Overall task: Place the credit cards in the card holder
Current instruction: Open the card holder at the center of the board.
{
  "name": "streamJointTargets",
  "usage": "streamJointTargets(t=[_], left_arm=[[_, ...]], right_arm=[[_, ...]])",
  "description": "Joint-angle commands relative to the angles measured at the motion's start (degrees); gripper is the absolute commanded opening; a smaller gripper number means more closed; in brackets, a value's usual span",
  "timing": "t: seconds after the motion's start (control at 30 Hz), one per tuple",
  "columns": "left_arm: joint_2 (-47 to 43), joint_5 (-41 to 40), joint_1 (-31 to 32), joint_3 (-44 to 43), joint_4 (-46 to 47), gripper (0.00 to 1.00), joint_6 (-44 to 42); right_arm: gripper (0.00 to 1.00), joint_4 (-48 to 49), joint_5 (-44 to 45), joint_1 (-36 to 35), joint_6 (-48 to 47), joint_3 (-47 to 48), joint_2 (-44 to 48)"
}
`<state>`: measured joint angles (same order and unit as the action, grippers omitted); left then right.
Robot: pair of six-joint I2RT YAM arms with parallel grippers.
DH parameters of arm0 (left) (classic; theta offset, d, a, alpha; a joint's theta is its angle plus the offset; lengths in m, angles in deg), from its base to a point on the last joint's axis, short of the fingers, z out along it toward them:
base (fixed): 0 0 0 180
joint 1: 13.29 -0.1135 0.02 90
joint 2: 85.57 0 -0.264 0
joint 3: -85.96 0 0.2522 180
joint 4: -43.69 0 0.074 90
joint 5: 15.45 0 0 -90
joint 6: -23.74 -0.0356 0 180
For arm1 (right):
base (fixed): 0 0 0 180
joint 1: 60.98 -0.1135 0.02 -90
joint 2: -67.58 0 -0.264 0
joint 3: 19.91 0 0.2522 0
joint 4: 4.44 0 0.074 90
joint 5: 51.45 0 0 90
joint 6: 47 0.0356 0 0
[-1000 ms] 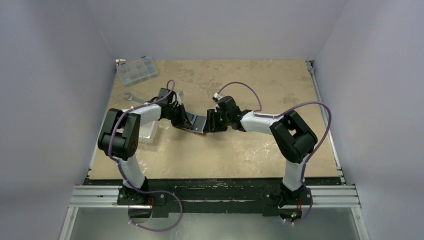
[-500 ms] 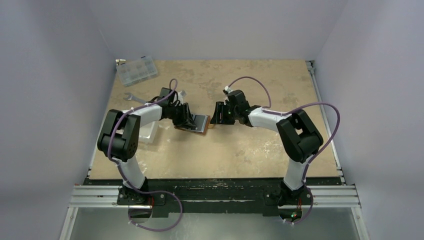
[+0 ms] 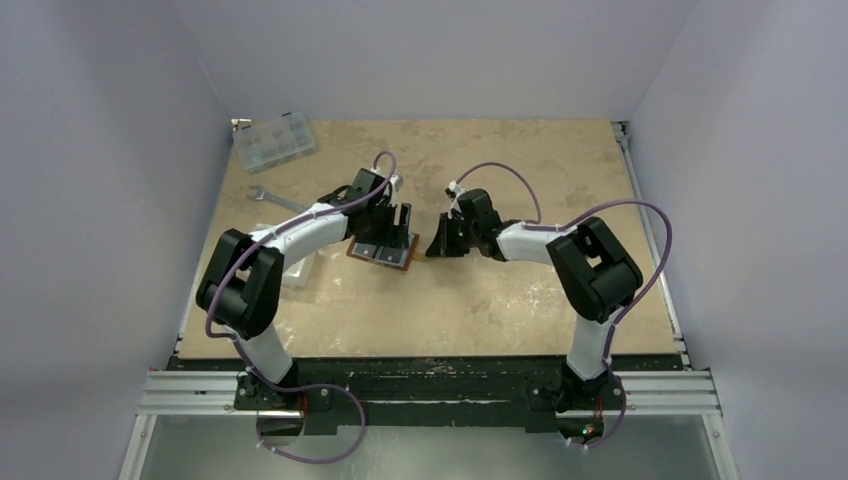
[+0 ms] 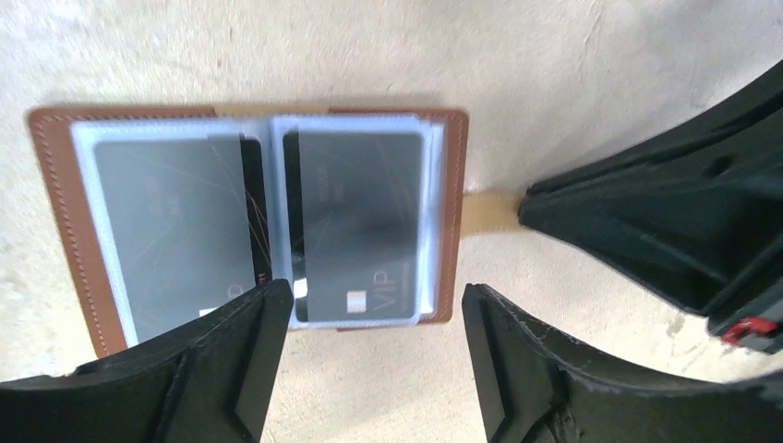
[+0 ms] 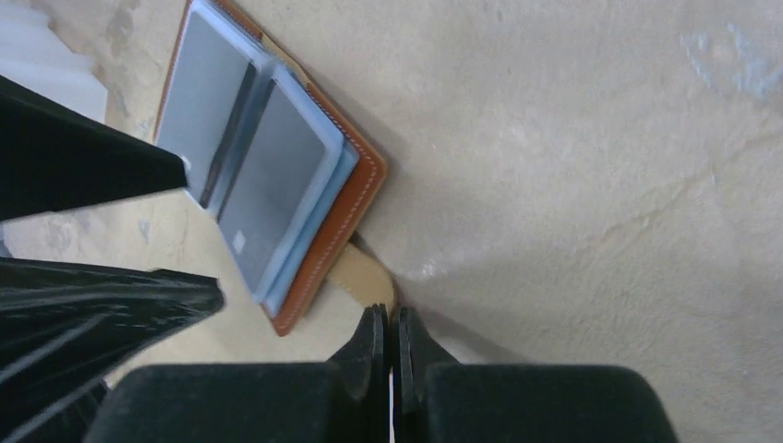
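The brown leather card holder lies open and flat on the table. Two dark grey credit cards sit in its clear sleeves, the right one marked VIP. My left gripper hovers over the holder's far edge, open and holding nothing. The right gripper is shut, low at the holder's right side. Its tips meet the end of the tan strap; whether the strap is pinched is unclear. The holder also shows in the right wrist view.
A clear compartmented box stands at the back left corner. A silver wrench lies in front of it. A white tray sits under the left arm's forearm. The right gripper's black body fills the right of the left wrist view.
My left gripper has opened, let go of the card holder and moved back. The holder now lies flat and open. The right gripper has shut and dropped to the strap.
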<state>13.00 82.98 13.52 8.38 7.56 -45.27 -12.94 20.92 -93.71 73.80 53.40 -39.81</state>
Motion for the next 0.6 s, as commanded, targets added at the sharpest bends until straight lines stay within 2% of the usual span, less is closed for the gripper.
streamJointTargets(t=[0.0,0.3,0.47,0.57], left_arm=[[1.21,-9.5,4.38,-6.65,-4.33,0.74,-3.67],[4.31,-16.68,11.58,-8.89,-7.33,0.74,-5.44],[4.2,-21.56,14.35,-9.25,-8.61,0.71,-7.02],[4.73,-22.97,15.82,-8.52,-8.92,0.73,-6.92]], right_arm=[[0.0,7.48,-2.49,-0.23,2.96,-7.63,4.6],[0.0,26.64,2.53,-1.16,18.58,-23.79,12.88],[0.0,29.04,2.65,-1.28,19.9,-25.53,12.57],[0.0,29.26,2.42,-1.28,19.82,-25.59,12.64]])
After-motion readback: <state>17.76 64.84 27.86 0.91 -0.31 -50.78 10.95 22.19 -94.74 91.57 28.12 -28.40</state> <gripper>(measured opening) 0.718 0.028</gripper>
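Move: The opened card holder lies almost under my wide-open left fingers, its middle about 2 cm ahead, 1 cm to the left and 3 cm below. My right fingers are already shut on the strap, and from them the holder's middle is about 9 cm to the left, 1 cm ahead and 1 cm lower. From my left hand the white tray is roughly 19 cm to the left, level with it, and the wrench some 21 cm left and 15 cm ahead. Keeping my pinch on the strap, I drag the card holder with my right hand some 6 cm back towards me and a little to the right, dipping slightly at first and turning the wrist clockwise. My left hand goes along above the holder, open: right and briefly up, then back and down, ending about 4 cm off, rolled some 20 degrees with its left side rising. ##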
